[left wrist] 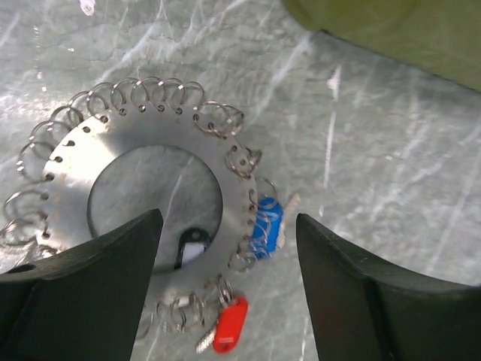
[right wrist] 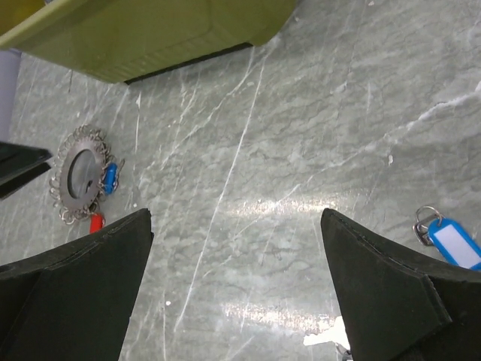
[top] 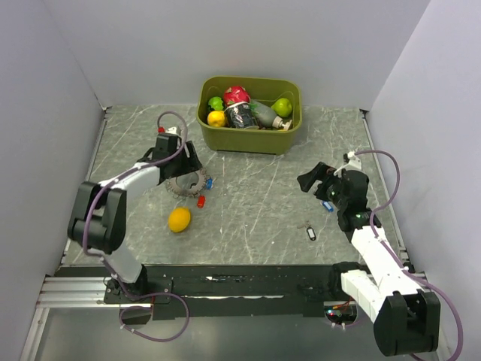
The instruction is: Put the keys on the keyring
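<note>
The keyring (left wrist: 83,162) is a flat grey disc with wire loops round its rim, lying on the table (top: 184,184). A blue key (left wrist: 264,226) sits among the loops on its rim, and a red key (left wrist: 229,334) lies just off the rim beside more loops. In the ring's hole lies a black key (left wrist: 192,248). My left gripper (left wrist: 227,219) hovers over the ring's edge, open, holding nothing. My right gripper (right wrist: 234,214) is open over bare table (top: 319,180). Another blue key (right wrist: 455,242) lies to its right, and another black key (top: 310,232) is nearer the table's front.
A yellow lemon (top: 179,219) lies in front of the keyring. A green bin (top: 249,139) holding fruit and a can stands at the back centre. Grey walls close in the table on the left, right and back.
</note>
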You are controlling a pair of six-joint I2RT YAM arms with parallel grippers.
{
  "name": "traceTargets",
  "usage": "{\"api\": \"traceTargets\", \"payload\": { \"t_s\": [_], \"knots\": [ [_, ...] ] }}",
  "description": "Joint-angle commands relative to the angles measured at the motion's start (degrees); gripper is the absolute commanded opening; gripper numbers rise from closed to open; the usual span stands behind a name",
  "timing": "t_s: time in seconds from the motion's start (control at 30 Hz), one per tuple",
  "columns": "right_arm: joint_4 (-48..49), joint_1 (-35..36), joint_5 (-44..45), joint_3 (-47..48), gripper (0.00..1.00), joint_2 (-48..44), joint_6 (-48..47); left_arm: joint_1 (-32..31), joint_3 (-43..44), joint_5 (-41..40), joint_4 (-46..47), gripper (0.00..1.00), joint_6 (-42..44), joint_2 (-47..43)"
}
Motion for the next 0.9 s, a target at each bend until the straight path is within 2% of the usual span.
{"api": "traceTargets", "payload": {
  "t_s": [0.0,0.2,0.4,0.73,0.87],
  "knots": [
    [-2.1,0.1,-1.1,0.8,1.00,-1.5,-1.7,-1.5,5.9,-3.4,-2.0,0.78,0.2,6.0],
    [-2.3,0.1,-2.5,0.5,1.00,-0.3,-2.3,-4.5,12.0,-5.1,-4.8,0.79,0.0,14.3],
    [-1.9,0.1,-2.7,0.4,1.00,0.4,-2.3,-8.5,10.4,-1.8,-3.9,0.79,-1.0,15.8],
    [-0.8,0.1,-3.0,0.1,1.00,2.3,-1.7,-19.3,4.8,12.6,8.8,0.80,-4.7,10.5],
    [-1.3,0.1,-3.7,0.4,1.00,3.5,-1.8,-19.8,3.4,17.5,16.0,0.83,-6.9,6.7]
  ]
}}
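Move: Around 6 cm under the open left hand lies the keyring, its centre about 2 cm to the hand's left and 1 cm farther out, so its right-hand rim is almost below the fingers. The blue tag sits roughly 3 cm to the hand's right, level with it; the red tag some 6 cm back and 1 cm right; the orange about 14 cm back and 5 cm left. From the right hand, the keyring is about 43 cm left, 9 cm ahead and 13 cm lower. Dropping about 5 cm onto the keyring's right-hand rim, the left hand sets its open fingers astride the band, one in the hole and one outside, then sweeps right and back to drag the keyring along, ending some 17 cm right of its start. It turns about 25 degrees clockwise on the way, fingers staying open. The right hand just sinks about 2 cm, open. ##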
